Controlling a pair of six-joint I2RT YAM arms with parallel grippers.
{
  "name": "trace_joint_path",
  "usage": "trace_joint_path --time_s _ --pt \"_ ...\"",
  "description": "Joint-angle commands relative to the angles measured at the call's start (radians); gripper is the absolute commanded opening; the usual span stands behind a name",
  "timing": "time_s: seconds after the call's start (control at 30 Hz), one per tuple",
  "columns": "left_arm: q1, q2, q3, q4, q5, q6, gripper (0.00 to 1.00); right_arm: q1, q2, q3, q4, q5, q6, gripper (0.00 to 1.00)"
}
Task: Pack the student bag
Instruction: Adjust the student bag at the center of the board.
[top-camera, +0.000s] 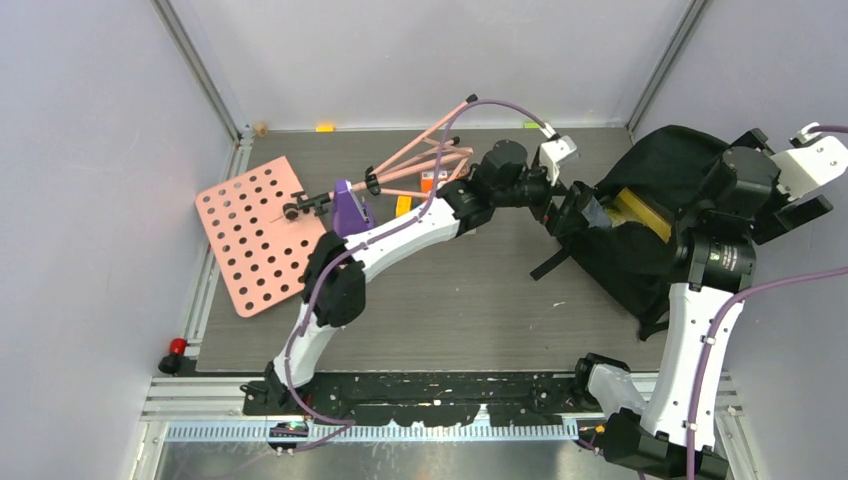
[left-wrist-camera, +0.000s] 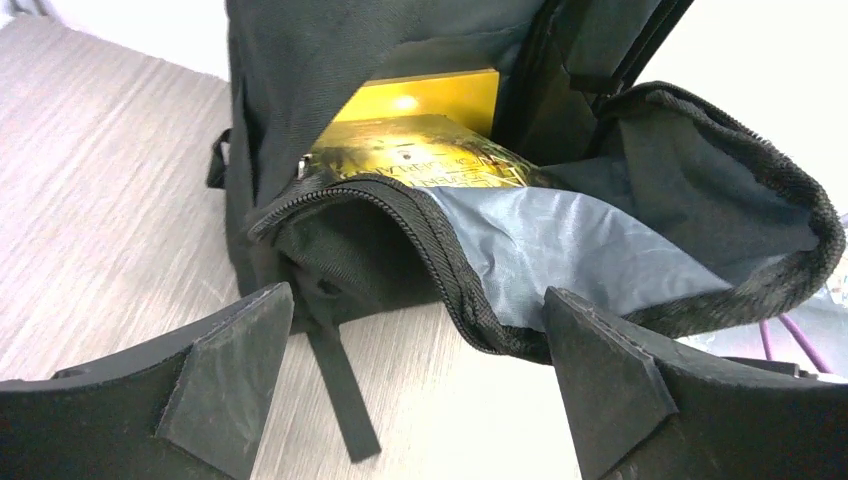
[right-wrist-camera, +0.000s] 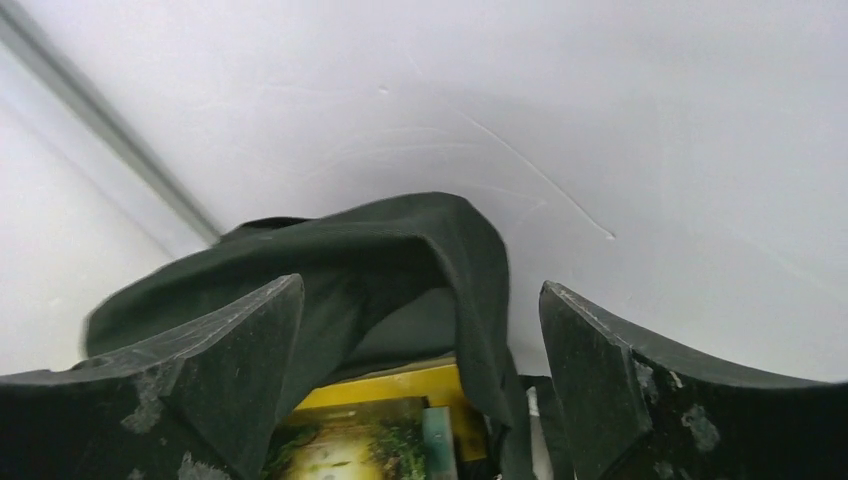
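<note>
The student bag (top-camera: 640, 230), a large black fabric backpack, lies at the right of the table with its mouth open toward the left. A yellow book (top-camera: 640, 212) sits inside it, also seen in the left wrist view (left-wrist-camera: 420, 125) and the right wrist view (right-wrist-camera: 400, 400). My left gripper (top-camera: 560, 205) is open and empty at the bag's zipper edge (left-wrist-camera: 440, 260), with that edge and the bag's grey lining between its fingers. My right gripper (top-camera: 735, 175) is open above the back of the bag, its fingers either side of a raised fold of black fabric (right-wrist-camera: 400, 260) without closing on it.
A pink perforated board (top-camera: 258, 235) lies at the far left. A purple object (top-camera: 350, 208), pink rods (top-camera: 430, 150) and small orange items (top-camera: 405, 205) sit behind the left arm. A loose black strap (left-wrist-camera: 335, 385) trails on the table. Walls enclose the table on three sides.
</note>
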Motion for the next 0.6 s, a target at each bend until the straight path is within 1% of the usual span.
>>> trace_joint_path --time_s 0.0,0.07,0.13,0.17,0.2,0.3,0.33,0.4,0.43,0.47,0.53,0.57 --pt "0.022 -0.221 -0.075 0.012 -0.027 0.016 1.00 -0.002 0.000 0.131 -0.107 -0.146 0.043 0.95" --pt "0.026 -0.285 -0.113 0.023 -0.022 0.002 1.00 -0.003 -0.005 0.180 -0.141 -0.204 0.045 0.95" --pt "0.031 -0.336 -0.119 0.016 -0.002 -0.024 1.00 -0.002 -0.003 0.228 -0.170 -0.292 0.046 0.96" --pt "0.034 -0.353 -0.115 0.005 0.014 -0.036 1.00 -0.002 0.000 0.266 -0.181 -0.364 0.048 0.96" --pt "0.038 -0.369 -0.115 -0.009 0.029 -0.047 1.00 -0.003 0.011 0.283 -0.202 -0.405 0.048 0.96" --pt "0.057 -0.442 -0.158 -0.057 0.029 -0.071 1.00 -0.003 0.046 0.371 -0.255 -0.636 0.052 0.96" --pt "0.067 -0.475 -0.194 -0.066 0.019 -0.079 1.00 -0.003 0.066 0.383 -0.273 -0.685 0.060 0.96" --pt "0.098 -0.552 -0.314 -0.084 -0.014 -0.094 1.00 -0.002 0.093 0.402 -0.282 -0.881 0.084 0.94" --pt "0.118 -0.595 -0.371 -0.093 -0.034 -0.103 1.00 -0.002 0.110 0.403 -0.280 -0.930 0.094 0.93" --pt "0.143 -0.639 -0.431 -0.107 -0.059 -0.113 1.00 -0.001 0.121 0.403 -0.279 -1.011 0.120 0.92" --pt "0.203 -0.722 -0.534 -0.165 -0.075 -0.130 1.00 0.015 0.148 0.396 -0.269 -1.099 0.153 0.90" --pt "0.235 -0.763 -0.577 -0.201 -0.079 -0.133 1.00 0.050 0.162 0.389 -0.266 -1.107 0.159 0.89"
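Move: The student bag stands about 22 cm to the right of the open left hand and 4 cm farther out, its middle some 15 cm lower. From the open right hand the same bag is roughly 14 cm ahead, 9 cm to the left and 30 cm below. On the left hand's other side the orange book lies some 22 cm to its left and 16 cm ahead, with the toy block about 32 cm left and 14 cm ahead, both on the table. Up and to its left the left hand backs off from the bag's open flap, fingers wide open, some 15 cm each way and sinking slightly at the end. The right hand, also open, sweeps left and rises over the bag, drifting forward as well, about 15 cm in all, and swings nearly 50 degrees counter-clockwise so its fingers turn from pointing right to pointing outward. ##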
